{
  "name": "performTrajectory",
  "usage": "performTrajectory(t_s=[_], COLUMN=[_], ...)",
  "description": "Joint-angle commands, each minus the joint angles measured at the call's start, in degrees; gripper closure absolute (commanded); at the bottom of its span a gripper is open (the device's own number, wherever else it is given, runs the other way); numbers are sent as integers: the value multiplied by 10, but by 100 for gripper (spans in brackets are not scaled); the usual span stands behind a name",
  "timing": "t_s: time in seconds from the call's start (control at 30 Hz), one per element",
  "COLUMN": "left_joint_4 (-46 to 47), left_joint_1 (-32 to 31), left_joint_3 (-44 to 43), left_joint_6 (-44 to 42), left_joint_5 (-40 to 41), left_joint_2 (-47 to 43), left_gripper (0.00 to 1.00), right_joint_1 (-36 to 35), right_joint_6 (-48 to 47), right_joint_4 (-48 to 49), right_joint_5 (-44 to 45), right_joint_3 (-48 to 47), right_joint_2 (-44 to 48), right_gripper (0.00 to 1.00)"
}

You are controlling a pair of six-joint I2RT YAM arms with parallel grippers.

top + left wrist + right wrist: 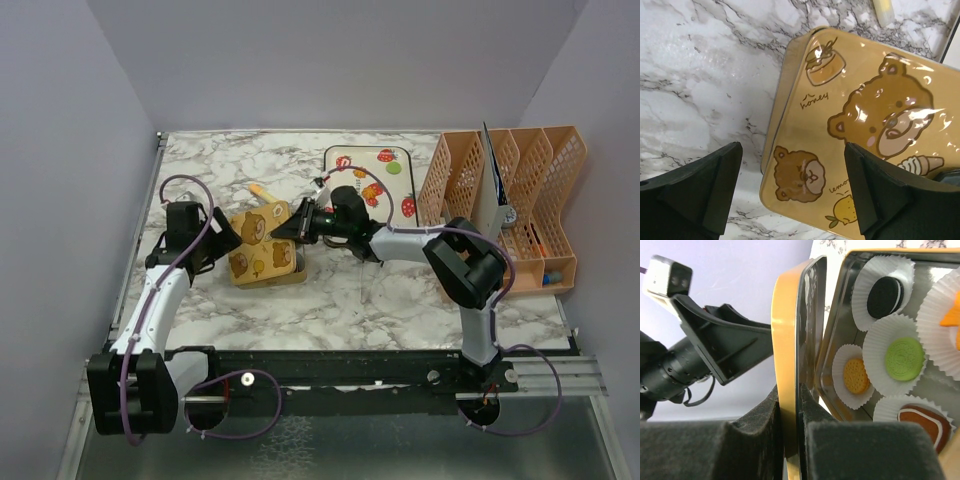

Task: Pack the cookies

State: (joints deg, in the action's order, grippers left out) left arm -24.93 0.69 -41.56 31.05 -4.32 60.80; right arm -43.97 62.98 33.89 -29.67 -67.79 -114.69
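Note:
The cookies lie in white paper cups inside an open gold tin (836,347): a black one (885,296), a green one (904,358), an orange one (856,375) and a brown one (922,422). The tin's bear-printed lid (258,243) leans tilted over the tin and hides the cookies in the top view. My right gripper (792,420) is shut on the lid's rim (786,355), one finger on each side. My left gripper (791,165) hovers open over the lid's (860,135) printed face, touching nothing.
A white strawberry-print tray (370,175) lies behind the right gripper (290,228). An orange file rack (510,200) stands at the right edge. A small yellow stick (260,190) lies just behind the tin. The left gripper (222,240) sits at the lid's left side.

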Motion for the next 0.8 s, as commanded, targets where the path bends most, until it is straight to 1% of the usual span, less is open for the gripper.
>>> performTrajectory(t_s=[0.0,0.1,0.2,0.23,0.4,0.53,0.6,0.67,0.77], left_joint_4=[13,14,15,16,19,19,19,19,19], left_joint_1=[4,4,4,4,4,4,4,4,4], left_joint_3=[7,5,1,0,1,-1,-1,-2,-4], left_joint_6=[-1,-4,-8,-10,-15,-17,-14,-11,-6], left_joint_5=[-52,-63,-77,-81,-103,-121,-126,-130,-136], left_joint_2=[21,34,47,51,74,89,92,93,93], left_gripper=[11,12,14,15,22,30,34,35,37], right_joint_1=[16,22,28,29,30,33,34,34,34], right_joint_6=[29,39,41,40,15,-8,-23,-43,-74], right_joint_4=[55,60,62,61,34,12,-3,-22,-55], right_joint_5=[5,2,3,4,13,32,35,44,62], right_joint_3=[20,22,25,26,30,39,38,36,32], right_joint_2=[-11,-24,-32,-34,-32,-22,-18,-12,2], right_gripper=[99,94,93,91,77,69,64,58,53])
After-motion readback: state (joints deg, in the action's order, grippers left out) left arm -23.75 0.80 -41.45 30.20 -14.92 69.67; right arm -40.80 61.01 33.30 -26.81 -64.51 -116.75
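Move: The lid, already held by its right edge in the right fingers, tilts down over the cookie tin. From the right hand, the tin's middle is about 3 cm left, 4 cm back and 9 cm below; the yellow-green brush lies some 7 cm ahead, 3 cm left and 13 cm below. For the left hand, the lid's middle lies about 6 cm right, 2 cm back and 3 cm lower, with the tin's middle 8 cm right, 3 cm back and 8 cm lower. Lower the lid's right side onto the tin with the right gripper, easing about 5 cm down, some 3 cm right and a little forward, and open the fingers partway in the second half so their pinch loosens around the edge. Meanwhile bring the left gripper 3 cm or so down and as much right to the lid's left side, tipping the fingers slightly steeper and narrowing them without shutting. ##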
